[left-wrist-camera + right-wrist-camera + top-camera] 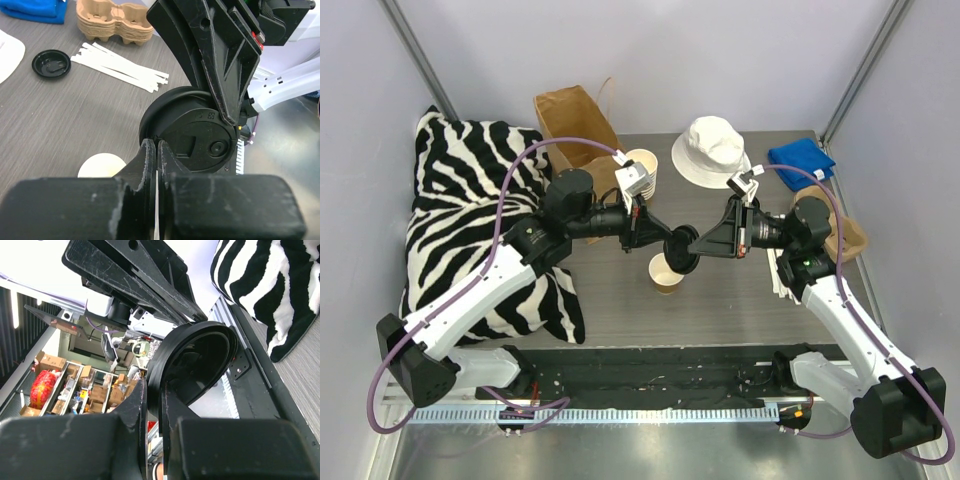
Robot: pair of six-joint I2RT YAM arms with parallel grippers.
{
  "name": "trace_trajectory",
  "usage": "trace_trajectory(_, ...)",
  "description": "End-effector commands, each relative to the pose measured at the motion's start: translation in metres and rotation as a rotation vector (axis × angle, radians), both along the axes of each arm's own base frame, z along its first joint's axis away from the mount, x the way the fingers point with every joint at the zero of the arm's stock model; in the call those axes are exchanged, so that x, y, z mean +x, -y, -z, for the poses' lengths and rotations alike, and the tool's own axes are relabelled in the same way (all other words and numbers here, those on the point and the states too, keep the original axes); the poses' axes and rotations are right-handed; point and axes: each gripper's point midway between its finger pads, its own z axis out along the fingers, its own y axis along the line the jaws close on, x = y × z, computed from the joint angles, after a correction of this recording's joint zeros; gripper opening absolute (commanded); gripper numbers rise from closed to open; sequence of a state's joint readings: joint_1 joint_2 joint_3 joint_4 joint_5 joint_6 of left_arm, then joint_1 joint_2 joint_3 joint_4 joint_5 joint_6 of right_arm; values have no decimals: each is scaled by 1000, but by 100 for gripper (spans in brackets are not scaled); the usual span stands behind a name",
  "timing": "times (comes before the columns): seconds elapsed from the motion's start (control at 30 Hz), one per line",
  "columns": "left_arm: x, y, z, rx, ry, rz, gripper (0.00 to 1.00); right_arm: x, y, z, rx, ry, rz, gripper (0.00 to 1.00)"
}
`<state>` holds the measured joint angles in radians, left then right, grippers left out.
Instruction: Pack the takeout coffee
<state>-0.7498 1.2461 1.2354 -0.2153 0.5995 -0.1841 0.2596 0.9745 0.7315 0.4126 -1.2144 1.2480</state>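
A round black lid (680, 247) hangs on edge in the air above the table's middle, held from both sides. My left gripper (666, 243) comes in from the left, and in the left wrist view its tips (157, 146) are shut on the lid's (197, 137) near rim. My right gripper (697, 243) comes in from the right, shut on the opposite rim (200, 360), as the right wrist view (154, 387) shows. Just below the lid stands the takeout coffee cup (667, 272), cream with a brown band, its top open (102, 166).
A zebra cushion (470, 200) fills the left side. At the back are a paper bag (575, 115), a stack of lidless cups (642, 165), a white hat (715, 150) and a blue cloth (802, 160). Pulp trays (115, 22), white strips (120, 67) and another black lid (51, 64) lie right.
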Motion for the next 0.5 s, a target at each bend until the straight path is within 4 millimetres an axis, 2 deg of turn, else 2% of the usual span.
trace_trajectory(0.0, -4, 2, -14, -43, 8, 24, 0, -4, 1, -12, 24, 78, 2, 1)
trace_trajectory(0.17, -10, 0, -9, -4, -27, 54, 0, 2, 1, -4, -14, 82, 27, 5)
trace_trajectory(0.23, -9, -2, -4, 18, -41, 43, 0, 4, 1, -1, -27, 71, 35, 11)
trace_trajectory(0.3, -7, -3, -5, 24, -38, 31, 0, 6, 0, 2, -41, 66, 42, 26)
trace_trajectory(0.37, -4, -4, -5, 36, -40, 12, 0, 8, 1, 4, -48, 71, 48, 32)
trace_trajectory(0.4, -4, -5, 2, 61, -58, 9, 0, 9, 1, 5, -54, 62, 51, 46)
trace_trajectory(0.47, -1, -6, 1, 84, -49, 3, 0, 12, 2, 12, -83, 58, 65, 61)
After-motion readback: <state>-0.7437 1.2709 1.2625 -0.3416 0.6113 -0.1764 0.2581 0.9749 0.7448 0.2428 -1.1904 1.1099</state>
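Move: The upright black lid is between the two hands: its middle is about 3 cm to the left gripper's right and 3 cm back, and some 3 cm to the right gripper's left, level with both. The open cup stands roughly 4 cm ahead of the left gripper and 20 cm below it. From that same gripper, the cup stack is about 25 cm ahead and 6 cm left, and the other black lid 24 cm ahead and 19 cm right, both down on the table. Keep the left gripper shut on the lid's rim and lower it about 2 cm towards the cup's height, letting its fingertips dip some 5 degrees. Sink the right gripper along with it by nearly the same amount, then, while still going down, open its fingers to about half wide to let go of the lid's other edge. ##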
